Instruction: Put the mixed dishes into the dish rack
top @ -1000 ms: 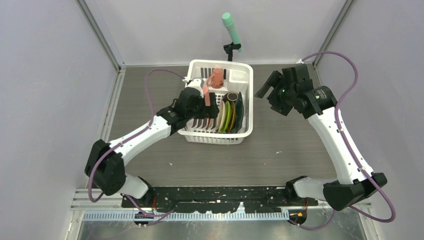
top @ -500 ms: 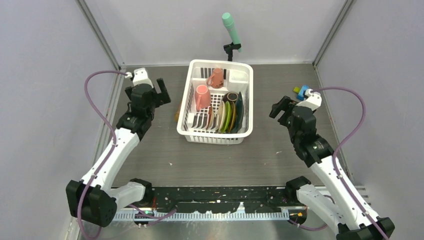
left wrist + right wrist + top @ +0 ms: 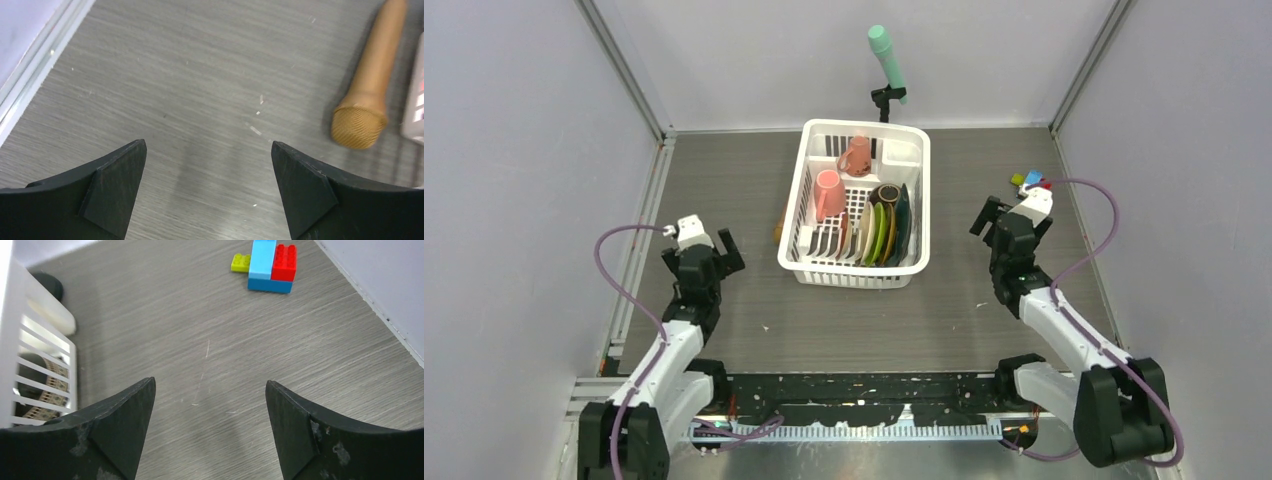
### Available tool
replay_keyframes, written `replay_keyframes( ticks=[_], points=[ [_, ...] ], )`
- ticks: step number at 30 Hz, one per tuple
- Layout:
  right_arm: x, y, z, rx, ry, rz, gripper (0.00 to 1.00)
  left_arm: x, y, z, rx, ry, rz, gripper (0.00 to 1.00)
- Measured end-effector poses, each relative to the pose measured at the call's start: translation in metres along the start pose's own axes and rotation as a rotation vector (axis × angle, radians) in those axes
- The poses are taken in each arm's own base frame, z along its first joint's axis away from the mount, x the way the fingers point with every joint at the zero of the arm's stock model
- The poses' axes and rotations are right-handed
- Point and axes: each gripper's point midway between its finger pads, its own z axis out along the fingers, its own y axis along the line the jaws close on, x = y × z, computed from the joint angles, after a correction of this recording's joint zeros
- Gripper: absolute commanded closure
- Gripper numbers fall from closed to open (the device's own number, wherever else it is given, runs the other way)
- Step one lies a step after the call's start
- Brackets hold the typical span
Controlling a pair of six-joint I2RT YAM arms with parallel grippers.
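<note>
The white dish rack [image 3: 854, 278] stands at the table's middle back. Inside it two pink mugs [image 3: 857, 155] [image 3: 828, 192] sit at the back and left. Several plates stand on edge in a row, among them a dark teal plate [image 3: 905, 225] and a yellow plate [image 3: 879, 232], with a small brown bowl [image 3: 886, 193] behind them. My left gripper [image 3: 707, 248] [image 3: 207, 145] is open and empty, low over the table left of the rack. On the rack's right side my right gripper [image 3: 1011, 215] [image 3: 210, 382] is also open and empty; the rack's side [image 3: 45, 340] shows at its left.
A golden-brown microphone-shaped object [image 3: 367, 85] [image 3: 780, 228] lies against the rack's left side. Coloured toy blocks [image 3: 272, 265] [image 3: 1030, 181] sit by the right wall. A mint-green cylinder on a black stand [image 3: 886, 58] rises behind the rack. Grey walls close in both sides.
The left gripper let go of a pink mug, now in the rack, and drew back left and near. The right arm folded back toward the near edge, its gripper lower.
</note>
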Motion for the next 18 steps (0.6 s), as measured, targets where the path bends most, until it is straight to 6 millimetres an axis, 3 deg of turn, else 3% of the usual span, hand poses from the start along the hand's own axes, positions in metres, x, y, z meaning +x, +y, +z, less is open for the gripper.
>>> replay_keyframes(
  ticks=[5,10,14,15,18],
  points=[
    [0.033,-0.007,0.016,0.010,0.020,-0.112,0.13,0.034,0.006,0.013,0.002,0.005,0.072,0.00],
    [0.055,-0.013,0.035,0.039,0.002,-0.185,0.13,0.065,-0.002,0.032,0.062,0.024,0.140,0.01],
    [0.085,-0.026,0.050,0.069,0.027,-0.212,0.13,0.057,-0.017,0.051,0.111,-0.004,0.175,0.01],
    [0.092,-0.032,0.054,0.077,0.039,-0.210,0.13,0.054,-0.020,0.054,0.119,-0.023,0.176,0.05],
    [0.104,-0.048,0.062,0.098,0.066,-0.190,0.13,0.053,-0.031,0.067,0.163,-0.078,0.188,0.06]
  ],
)
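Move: The loaded dish rack's middle lies about 11 cm ahead of the left hand, 30 cm to its right and 7 cm lower; the brown microphone is roughly 10 cm ahead, 15 cm right and 10 cm below that hand. From the right hand the rack is some 6 cm ahead, 30 cm left and 11 cm down, and the toy blocks are about 12 cm ahead, 7 cm right and 15 cm down. Both open hands sink towards the table, the left 7 cm and then forward 5, the right about 12. ##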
